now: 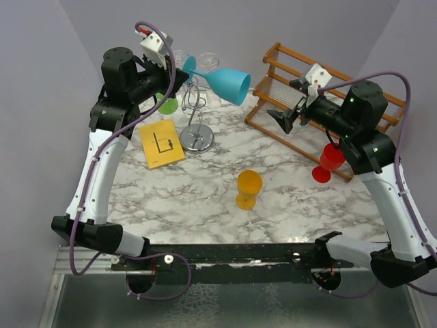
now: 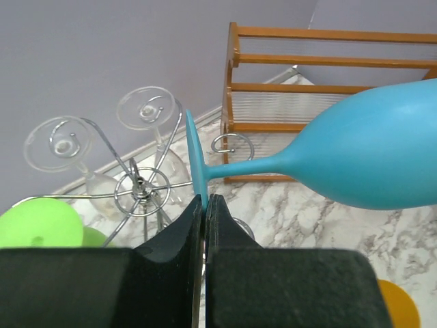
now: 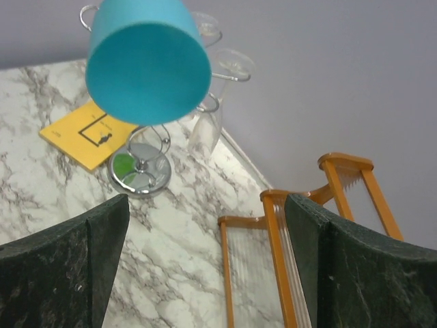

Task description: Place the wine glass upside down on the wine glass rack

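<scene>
The teal wine glass hangs on its side in the air, its bowl mouth facing right. My left gripper is shut on the edge of the glass's round foot, just above the wine glass rack. This chrome wire stand carries two clear glasses upside down. My right gripper stands open and holds nothing, a short way right of the bowl. The rack's disc base shows below the bowl in the right wrist view.
A brown wooden slatted rack stands at the back right. A red glass sits under my right arm. A yellow glass stands mid-table, a green glass hangs upside down on the left of the chrome stand, and a yellow card lies beside its base.
</scene>
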Available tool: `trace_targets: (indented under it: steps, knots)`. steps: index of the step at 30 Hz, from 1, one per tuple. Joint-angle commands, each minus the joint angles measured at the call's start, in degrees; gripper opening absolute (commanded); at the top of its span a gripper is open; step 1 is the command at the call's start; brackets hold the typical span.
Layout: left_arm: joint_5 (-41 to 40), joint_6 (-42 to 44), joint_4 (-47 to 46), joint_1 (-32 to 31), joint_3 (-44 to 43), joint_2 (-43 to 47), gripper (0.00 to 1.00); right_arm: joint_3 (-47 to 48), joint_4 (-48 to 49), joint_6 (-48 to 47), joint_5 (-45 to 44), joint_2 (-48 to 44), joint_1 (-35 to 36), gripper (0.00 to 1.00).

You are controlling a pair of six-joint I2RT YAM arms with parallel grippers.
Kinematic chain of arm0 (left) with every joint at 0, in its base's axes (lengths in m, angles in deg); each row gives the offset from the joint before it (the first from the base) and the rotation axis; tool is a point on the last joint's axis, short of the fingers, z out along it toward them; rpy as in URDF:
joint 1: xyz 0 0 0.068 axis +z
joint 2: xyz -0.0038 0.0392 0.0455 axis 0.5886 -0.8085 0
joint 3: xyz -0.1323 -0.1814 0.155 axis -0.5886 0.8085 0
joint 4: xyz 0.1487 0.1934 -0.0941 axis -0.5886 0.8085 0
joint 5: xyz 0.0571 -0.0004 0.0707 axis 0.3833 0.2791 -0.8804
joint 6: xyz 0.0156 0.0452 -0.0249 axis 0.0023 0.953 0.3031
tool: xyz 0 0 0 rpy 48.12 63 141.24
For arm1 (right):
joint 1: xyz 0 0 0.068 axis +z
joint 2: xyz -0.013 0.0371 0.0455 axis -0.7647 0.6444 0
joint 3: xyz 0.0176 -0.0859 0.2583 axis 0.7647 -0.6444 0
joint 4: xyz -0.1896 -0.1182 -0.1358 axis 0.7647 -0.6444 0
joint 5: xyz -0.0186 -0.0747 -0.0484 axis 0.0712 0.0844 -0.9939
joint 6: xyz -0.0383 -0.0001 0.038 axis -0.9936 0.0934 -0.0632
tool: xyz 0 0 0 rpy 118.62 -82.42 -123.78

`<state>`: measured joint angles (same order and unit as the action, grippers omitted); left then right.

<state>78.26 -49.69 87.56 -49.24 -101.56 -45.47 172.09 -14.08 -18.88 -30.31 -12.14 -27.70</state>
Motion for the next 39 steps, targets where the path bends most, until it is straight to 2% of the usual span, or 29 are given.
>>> trace_targets:
  steps: [1,8,13,21,30,34,39]
  knots:
    - [-4.5,9.0,4.5,0.2,-4.7,1.3,0.0,-4.5,-0.9,-4.6,-2.0,-1.0,0.2,0.95]
    - [-8.1,18.9,10.9,0.2,-9.7,1.0,0.0,-11.1,1.1,-6.5,-1.5,-1.6,0.2,0.96]
    - [-6.2,24.2,15.0,0.2,-11.4,1.1,0.0,-15.6,3.6,-6.8,-0.3,-2.4,0.2,0.96]
    - [-3.6,40.2,27.4,0.1,-15.4,2.5,0.0,-25.6,10.1,-5.0,0.6,-4.5,0.2,0.97]
    - [-3.8,52.5,36.4,0.1,-14.7,4.1,0.0,-27.0,9.5,-4.3,3.1,-3.8,0.2,0.97]
    - [-7.3,58.8,39.6,0.1,-15.0,4.0,0.0,-27.9,9.8,-4.4,2.6,-3.9,0.2,0.97]
    - [-12.7,63.5,37.9,0.0,-13.3,4.0,0.0,-28.2,9.9,-4.6,2.3,-3.7,0.2,0.97]
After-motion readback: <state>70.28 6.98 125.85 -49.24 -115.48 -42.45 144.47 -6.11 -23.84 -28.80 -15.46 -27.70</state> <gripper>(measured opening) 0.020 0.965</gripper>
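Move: The left hand pinches the blue goblet's foot, bowl out to the right. The wine glass rack's hub is about 10 cm ahead, 1 cm right and 6 lower; the hanging green goblet is about 7 ahead, 8 left and 12 lower, and a clear glass 14 ahead, 4 right, 9 lower. From the right hand the yellow goblet is about 4 cm back, 6 left and 36 below; the hub is 15 ahead, 24 left, 6 below. Still pinching the blue goblet's foot between shut fingers, the left hand draws away from the rack's hub, about 7 cm left and 6 back, rising slightly before sinking, while it rolls some 50 degrees, left side up, to swing the bowl downward. The empty right hand drops about 16 cm towards the yellow goblet's level, fingers staying wide open, then all but stops. ##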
